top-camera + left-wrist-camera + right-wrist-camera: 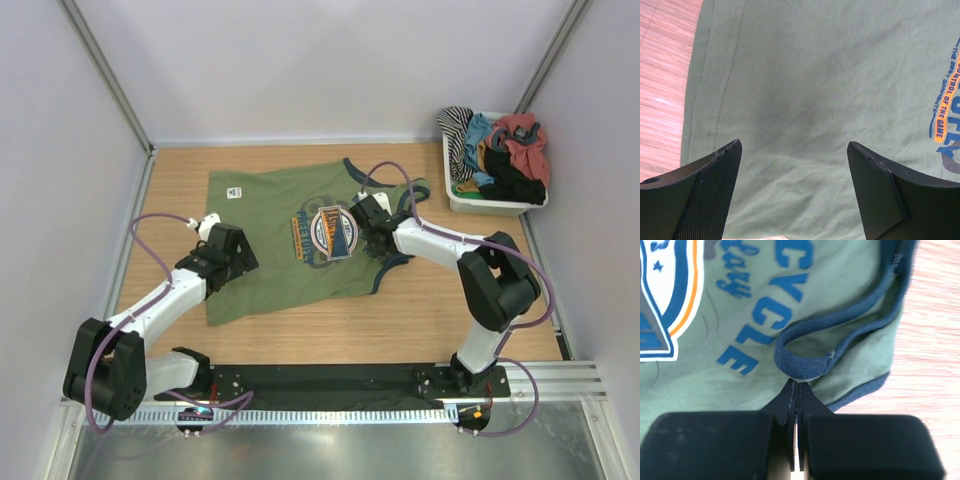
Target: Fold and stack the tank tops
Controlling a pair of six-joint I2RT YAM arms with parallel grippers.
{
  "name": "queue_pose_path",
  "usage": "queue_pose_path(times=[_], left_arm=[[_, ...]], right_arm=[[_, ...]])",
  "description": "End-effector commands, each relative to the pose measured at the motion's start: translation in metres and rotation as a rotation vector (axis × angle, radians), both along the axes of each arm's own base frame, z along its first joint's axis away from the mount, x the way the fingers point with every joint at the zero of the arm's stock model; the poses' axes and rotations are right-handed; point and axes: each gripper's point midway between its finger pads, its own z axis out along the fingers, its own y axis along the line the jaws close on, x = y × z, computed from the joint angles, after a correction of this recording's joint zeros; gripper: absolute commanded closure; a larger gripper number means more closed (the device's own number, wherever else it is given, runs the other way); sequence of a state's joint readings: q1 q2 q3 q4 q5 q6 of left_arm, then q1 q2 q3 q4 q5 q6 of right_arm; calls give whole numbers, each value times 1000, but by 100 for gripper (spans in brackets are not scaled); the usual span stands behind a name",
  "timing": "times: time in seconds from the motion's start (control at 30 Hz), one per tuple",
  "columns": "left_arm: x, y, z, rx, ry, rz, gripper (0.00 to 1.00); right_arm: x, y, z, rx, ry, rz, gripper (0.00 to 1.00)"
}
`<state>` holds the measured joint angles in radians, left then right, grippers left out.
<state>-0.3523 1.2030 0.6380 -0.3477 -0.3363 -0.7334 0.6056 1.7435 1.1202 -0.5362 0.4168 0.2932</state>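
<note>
The olive green tank top (270, 270) lies spread flat on the wooden table, its printed logo (328, 232) facing up. My left gripper (238, 256) (794, 146) hovers open over the shirt's lower left part, with plain green cloth (805, 100) between its wide-apart fingers. My right gripper (377, 236) (797, 383) is shut, its fingertips pinching the dark blue neck trim (800, 365), which bunches into a narrow loop at the tips. Black cloth (512, 186), likely the black tank top, sits crumpled in the bin.
A white bin (490, 208) at the back right holds striped (458, 135), teal (480, 135) and red (522, 135) garments with the black one. Bare wood (440, 320) runs in front of the shirt. Grey walls close in three sides.
</note>
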Motion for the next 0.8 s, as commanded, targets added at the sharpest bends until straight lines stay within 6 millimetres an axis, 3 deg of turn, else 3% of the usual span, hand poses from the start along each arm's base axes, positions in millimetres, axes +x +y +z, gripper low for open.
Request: queue_pose_path(times=[0.0,0.13,0.17,0.23,0.3,0.4,0.6,0.77], left_arm=[[8,-1,7,-10,-41,16,13],[8,-2,8,-11,-43,15,13],[7,-1,7,-11,-40,16,13],[7,-2,8,-12,-43,16,13],[8,-2,8,-14,-42,15,13],[7,-1,8,-10,-41,18,13],[6,1,8,-3,-40,22,13],[6,-1,7,-6,-35,18,13]], right_arm=[[16,-11,40,25,-151,-94,99],[19,-47,50,125,-215,-258,99],[24,-70,51,151,-229,-338,99],[23,-81,52,283,-244,-404,99],[23,-104,56,355,-282,-482,99],[19,-126,54,351,-313,-571,96],[9,-166,39,361,-334,-761,96],[12,-176,29,403,-305,-821,91]])
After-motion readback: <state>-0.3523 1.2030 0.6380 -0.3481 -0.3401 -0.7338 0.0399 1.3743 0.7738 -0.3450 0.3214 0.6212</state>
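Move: The right fingers are already shut on the tank top's near shoulder strap; the bare table spot it is taken to lies about 17 cm to the right, level with the hand fore and aft and some 2 cm lower. The round print is about 9 cm left and 5 cm ahead, the far shoulder strap 8 cm right and 15 cm ahead. The basket is roughly 25 cm right and 20 cm ahead. From the left hand, that spot is some 44 cm right and 3 cm ahead. Rightwards in a quick, low arc of some 17 cm, the right hand drags the near shoulder strap away from the round print to the table in front of the basket. It climbs about 4 cm on the way, then slows and sinks by more than half of that, wrist turning clockwise roughly 45 degrees and its left side tipping up; the fingers stay shut on the strap. ##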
